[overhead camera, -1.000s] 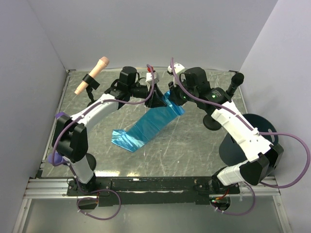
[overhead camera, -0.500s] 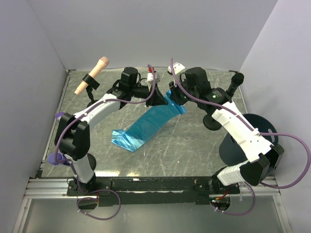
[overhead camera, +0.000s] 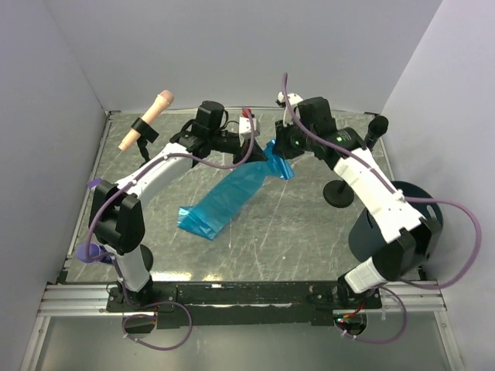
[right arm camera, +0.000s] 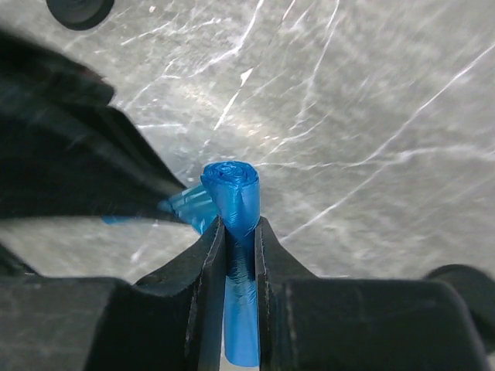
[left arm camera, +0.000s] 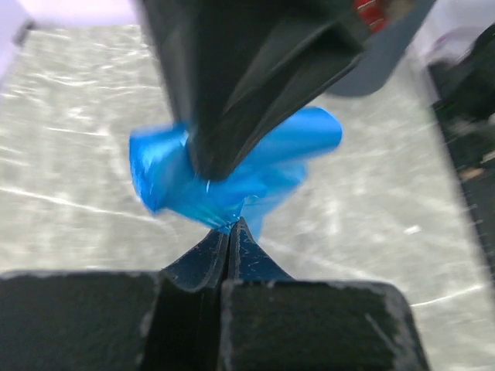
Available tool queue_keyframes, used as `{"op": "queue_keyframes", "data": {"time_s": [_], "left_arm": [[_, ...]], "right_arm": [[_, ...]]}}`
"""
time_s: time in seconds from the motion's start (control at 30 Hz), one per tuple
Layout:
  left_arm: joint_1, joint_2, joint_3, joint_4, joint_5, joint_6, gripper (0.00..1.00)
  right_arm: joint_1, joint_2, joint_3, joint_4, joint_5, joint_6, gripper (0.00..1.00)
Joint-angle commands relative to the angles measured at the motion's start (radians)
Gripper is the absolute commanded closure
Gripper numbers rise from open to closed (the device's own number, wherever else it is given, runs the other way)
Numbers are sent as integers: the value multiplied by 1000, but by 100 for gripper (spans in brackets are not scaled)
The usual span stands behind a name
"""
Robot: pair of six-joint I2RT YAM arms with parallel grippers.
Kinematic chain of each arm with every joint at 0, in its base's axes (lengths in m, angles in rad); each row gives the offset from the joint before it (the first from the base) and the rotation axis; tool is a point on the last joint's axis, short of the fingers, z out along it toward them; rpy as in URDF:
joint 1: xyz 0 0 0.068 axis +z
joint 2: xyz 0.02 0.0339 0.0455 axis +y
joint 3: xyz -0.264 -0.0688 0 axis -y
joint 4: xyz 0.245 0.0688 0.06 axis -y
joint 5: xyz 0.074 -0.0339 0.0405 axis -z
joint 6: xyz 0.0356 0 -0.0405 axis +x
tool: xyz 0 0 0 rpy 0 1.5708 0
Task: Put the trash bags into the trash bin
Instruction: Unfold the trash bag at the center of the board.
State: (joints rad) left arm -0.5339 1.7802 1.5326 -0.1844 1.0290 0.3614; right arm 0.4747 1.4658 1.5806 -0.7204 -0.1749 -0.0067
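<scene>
The trash bags are one bright-blue length: a tight roll (right arm camera: 232, 189) and a floppy sheet (overhead camera: 228, 199) trailing from it down to the table. My right gripper (right arm camera: 238, 224) is shut on the roll, which stands upright between its fingers. My left gripper (left arm camera: 229, 226) faces it from the left, shut on a bunched edge of the blue film (left arm camera: 224, 182) beside the roll. In the top view both grippers meet at the sheet's upper end (overhead camera: 272, 153). The dark round trash bin (overhead camera: 373, 232) stands at the right edge, partly hidden behind my right arm.
A beige microphone (overhead camera: 147, 120) on a stand is at the back left. A black microphone (overhead camera: 374, 129) with a flat round base (overhead camera: 339, 195) stands between the bags and the bin. White walls close in the table on three sides.
My left gripper has shut on the blue film. Both grippers have shifted slightly toward the back, and the sheet has drawn narrower and tauter.
</scene>
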Motion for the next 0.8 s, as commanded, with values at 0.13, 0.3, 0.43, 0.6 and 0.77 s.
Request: {"op": "queue_keyframes", "data": {"time_s": [0.13,0.3,0.43,0.6,0.77], "left_arm": [[-74,-21,158,-446,-50,497,100],[-84,13,189,-491,12,464,100],[-86,12,155,-429,57,361,100],[-86,-16,113,-374,52,314,100],[-78,-25,87,-348,45,263,100]], "right_arm": [[-107,174,127,-31,20,247,100],[-148,275,188,-50,34,336,100],[-159,336,190,-60,23,373,100],[-173,350,130,-54,40,390,100],[-196,343,113,-45,52,393,100]]}}
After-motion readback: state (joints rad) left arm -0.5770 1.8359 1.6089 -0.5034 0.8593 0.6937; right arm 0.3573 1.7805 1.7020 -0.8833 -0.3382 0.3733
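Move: The left fingers pinch the film of the trash bag, with the blue bag roll about 4 cm to their right, 1 cm farther out and level in height, already in the right fingers. The bag trails to its crumpled free end on the table, some 17 cm left, 16 cm back and 26 cm below the left hand. From the right hand that end is about 20 cm left, 19 cm back and 29 cm below; the round stand base lies 18 cm right, 10 cm back and 28 cm below it. Downward go both hands towards the table, the right one about 9 cm with a slight forward drift, the left about 5 cm. As it sinks the right hand tips its fingers some 30 degrees farther down and turns a little clockwise, keeping its grip on the roll. The left keeps the film pinched beside the roll, its wrist tilting modestly. ##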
